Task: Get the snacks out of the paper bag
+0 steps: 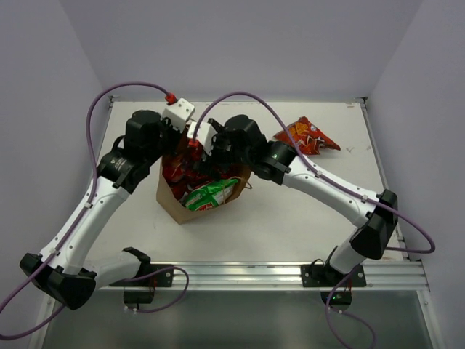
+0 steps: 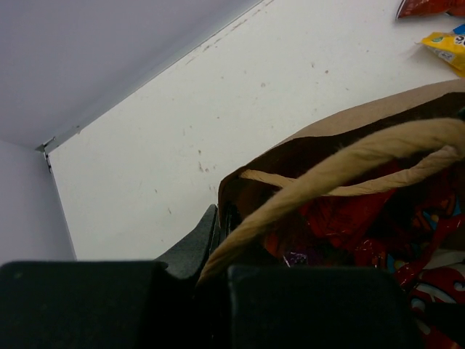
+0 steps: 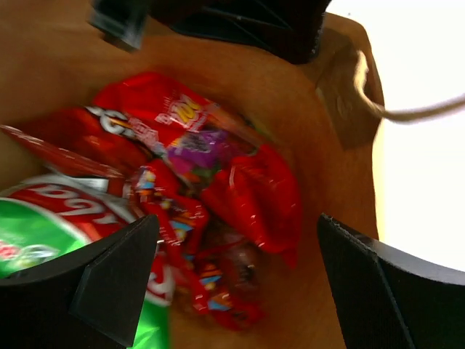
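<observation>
The brown paper bag (image 1: 190, 206) stands open at mid-table, full of snacks: red packets (image 1: 176, 172) and a green-and-white one (image 1: 208, 195). My left gripper (image 1: 182, 138) is shut on the bag's far rim. In the left wrist view the paper wall is pinched at the jaws (image 2: 221, 222), with a twisted handle (image 2: 349, 156) arching in front. My right gripper (image 1: 208, 150) hangs open over the bag's mouth. In the right wrist view its fingers (image 3: 116, 273) straddle crumpled red packets (image 3: 251, 196), holding nothing. The green-and-white packet (image 3: 36, 233) lies at the left.
An orange-red packet (image 1: 308, 135) lies on the table at the back right. The left wrist view shows a yellow packet (image 2: 446, 48) and a red one (image 2: 429, 6) on the white tabletop beyond the bag. The walls stand close behind and at both sides.
</observation>
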You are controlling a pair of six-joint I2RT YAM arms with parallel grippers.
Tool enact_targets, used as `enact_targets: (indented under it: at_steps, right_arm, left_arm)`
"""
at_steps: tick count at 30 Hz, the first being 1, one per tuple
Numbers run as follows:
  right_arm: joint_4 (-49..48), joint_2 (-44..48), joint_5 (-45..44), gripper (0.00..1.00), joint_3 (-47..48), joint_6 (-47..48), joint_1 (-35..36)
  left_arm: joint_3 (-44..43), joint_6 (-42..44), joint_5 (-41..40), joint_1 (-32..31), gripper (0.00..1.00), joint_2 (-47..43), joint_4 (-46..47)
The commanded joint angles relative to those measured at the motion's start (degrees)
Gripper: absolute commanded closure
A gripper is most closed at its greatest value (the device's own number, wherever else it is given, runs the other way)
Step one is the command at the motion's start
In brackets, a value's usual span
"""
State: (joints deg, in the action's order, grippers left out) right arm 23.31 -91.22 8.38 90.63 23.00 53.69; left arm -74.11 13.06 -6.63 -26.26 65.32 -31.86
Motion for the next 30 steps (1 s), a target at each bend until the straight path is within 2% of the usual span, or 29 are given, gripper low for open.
enact_targets:
  at_steps: [1,11,15,17,20,21,25,30]
  right_arm:
    - [-3.7,-1.7,-3.0,0.08,-0.2,10.0,0.4]
    - [-7.4,-8.0,-7.1,0.05,-3.3,12.6,0.4]
    - [-10.3,-10.1,-8.3,0.06,-3.9,12.2,0.4]
    - [-11.5,-10.8,-8.3,0.15,-4.0,12.1,0.4]
    - [-12.3,-10.5,-9.3,0.42,-3.8,12.0,0.4]
    - [-12.4,-10.0,-8.8,0.59,-3.7,12.0,0.4]
    - [-12.2,-7.1,-8.7,1.00,-3.8,11.6,0.6]
    - [-11.9,-1.6,-8.7,1.00,-3.8,11.6,1.2]
  left_arm:
    - [-1.4,0.7,2.9,0.4,1.00,-3.5,8.8]
    - [-1.1,-0.1,4.9,0.5,1.00,-3.4,8.7]
    - [-1.1,-0.1,5.2,0.4,1.00,-3.6,8.5]
    - [-1.1,0.0,5.1,0.4,1.00,-3.7,8.3]
    - [-1.0,0.1,5.1,0.4,1.00,-3.8,8.3]
    - [-1.0,0.1,4.9,0.4,1.00,-3.8,8.2]
    - [-0.8,0.1,4.3,0.4,1.00,-3.8,8.3]
    - [-1.0,-0.1,2.3,0.4,1.00,-3.4,8.6]
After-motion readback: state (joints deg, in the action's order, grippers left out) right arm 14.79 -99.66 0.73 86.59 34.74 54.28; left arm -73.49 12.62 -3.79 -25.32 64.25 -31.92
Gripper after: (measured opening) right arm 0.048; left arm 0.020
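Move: The red snack I want lies in the bag about 2 cm ahead of my open right hand, 5 cm to its left and 8 cm below. The green snack is about 9 cm back, 1 cm left and 8 cm down from that hand. The bag corner held by my left hand is some 7 cm ahead, 10 cm left and 4 cm above it. From my left hand the red snack lies roughly 5 cm back, 6 cm right and 12 cm down. I push my right hand deeper into the bag, down about 7 cm and forward some 4 cm, drifting slightly left and tipping the fingers further down towards the near end of the red snack. Once low enough, I shut the wide-open fingers almost fully and pinch its gathered red end. My left hand stays put, keeping its hold on the bag's corner and handle. ##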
